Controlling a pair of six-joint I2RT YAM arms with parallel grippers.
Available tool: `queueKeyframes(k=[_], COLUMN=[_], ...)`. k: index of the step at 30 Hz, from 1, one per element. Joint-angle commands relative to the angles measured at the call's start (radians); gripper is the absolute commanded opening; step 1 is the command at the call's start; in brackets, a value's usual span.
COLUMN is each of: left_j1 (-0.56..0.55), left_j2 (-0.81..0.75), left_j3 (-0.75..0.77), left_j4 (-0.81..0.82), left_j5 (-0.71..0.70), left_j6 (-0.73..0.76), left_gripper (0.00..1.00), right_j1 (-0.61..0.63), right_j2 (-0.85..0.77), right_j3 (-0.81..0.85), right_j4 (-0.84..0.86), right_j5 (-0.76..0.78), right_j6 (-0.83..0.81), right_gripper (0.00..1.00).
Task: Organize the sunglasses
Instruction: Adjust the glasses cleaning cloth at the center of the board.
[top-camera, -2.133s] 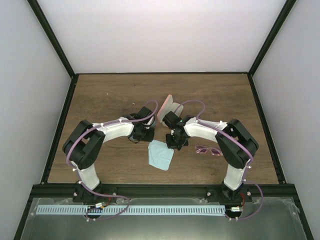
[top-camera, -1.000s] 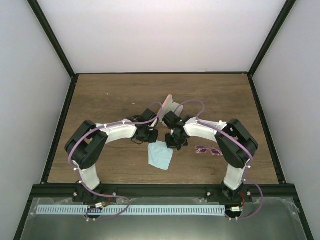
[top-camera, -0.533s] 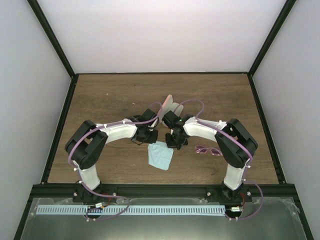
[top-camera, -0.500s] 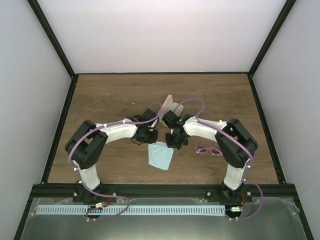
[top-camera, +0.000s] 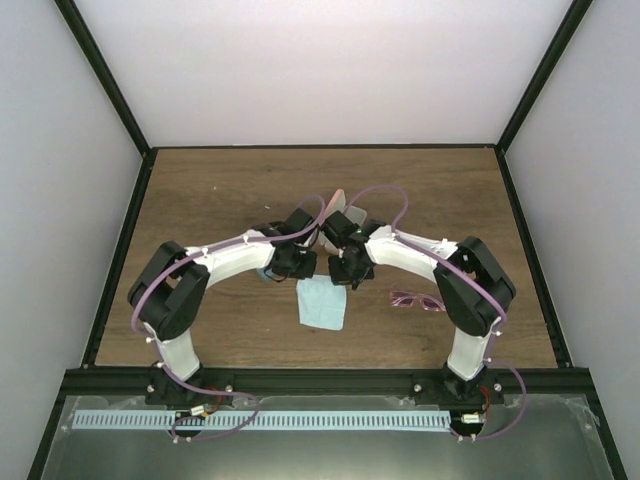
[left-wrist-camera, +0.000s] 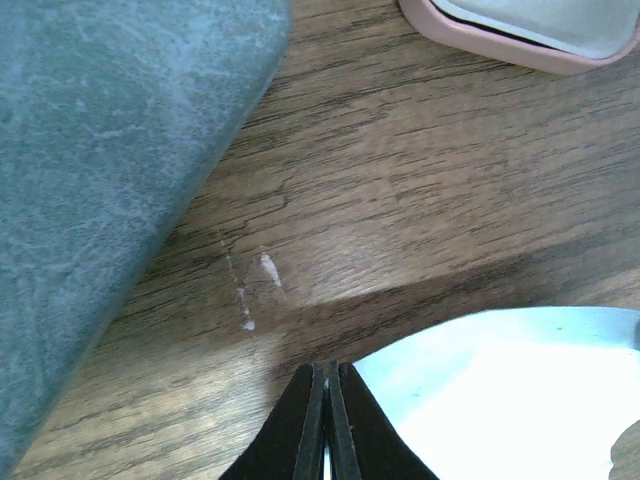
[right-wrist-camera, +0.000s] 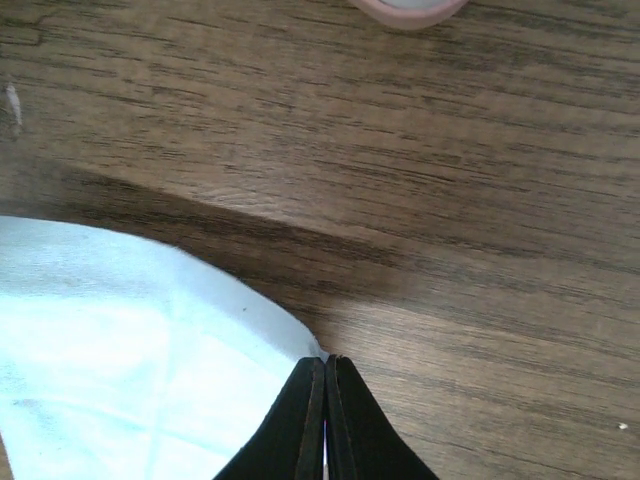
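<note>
One pair of sunglasses (top-camera: 417, 300), pinkish-purple with thin arms, lies on the wood to the right of my right gripper, apart from both grippers. A pale blue cloth (top-camera: 322, 303) hangs between the two grippers by its top corners. My left gripper (top-camera: 298, 270) is shut on the cloth's left corner; the left wrist view shows the cloth (left-wrist-camera: 500, 400) running in at the closed tips (left-wrist-camera: 329, 372). My right gripper (top-camera: 340, 276) is shut on the right corner. In the right wrist view the cloth (right-wrist-camera: 130, 350) ends at the closed tips (right-wrist-camera: 325, 362).
An open pink case (top-camera: 340, 205) stands just behind the grippers, mostly hidden by them; its rim shows at the top of the left wrist view (left-wrist-camera: 520, 40) and the right wrist view (right-wrist-camera: 405, 10). A blue-grey case (left-wrist-camera: 100, 180) lies close on the left. Black frame rails edge the table.
My left gripper has shut on the cloth's corner. Both grippers have shifted a little toward the back, and the cloth now hangs squarer between them.
</note>
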Motion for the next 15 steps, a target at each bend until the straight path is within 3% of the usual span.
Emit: queueKeyframes(k=[1,15], left_j1=[-0.004,-0.005], left_j2=[-0.036,-0.175], left_j3=[0.027,0.157], left_j4=[-0.033,-0.12], left_j5=[-0.047,-0.072], left_j6=[-0.019,-0.072], left_gripper=[0.04,0.04], right_j1=[-0.002,-0.004], right_j2=[-0.025,-0.152], right_j3=[0.046,0.171], right_j4=[-0.032,-0.102], right_j5=[0.055,0.027], right_j6=[-0.002,-0.009], right_gripper=[0.01,0.01])
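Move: Both hands hold the near cloth by its far corners, roughly 3 cm above the table; its middle is about 6 cm back and 4 cm right of the left hand, 4 cm back and 5 cm left of the right. The open pink case lies 11 cm ahead and 10 cm right of the left hand, 13 cm ahead and 1 cm right of the right. The slate case is 3 cm ahead and 8 cm left of the left hand; the folded sunglasses are 4 cm back, 18 cm right of the right. With their shut fingers still pinching the cloth's two far corners, both hands first ease about half a centimetre outwards each, then come back in as they lift ever faster, the left some 8 cm up and the right about 6 cm. Both also reach about 2 cm forward, fingertips swinging forward by roughly 8 degrees, so the cloth is hoisted between them on the near side of the open pink case. ##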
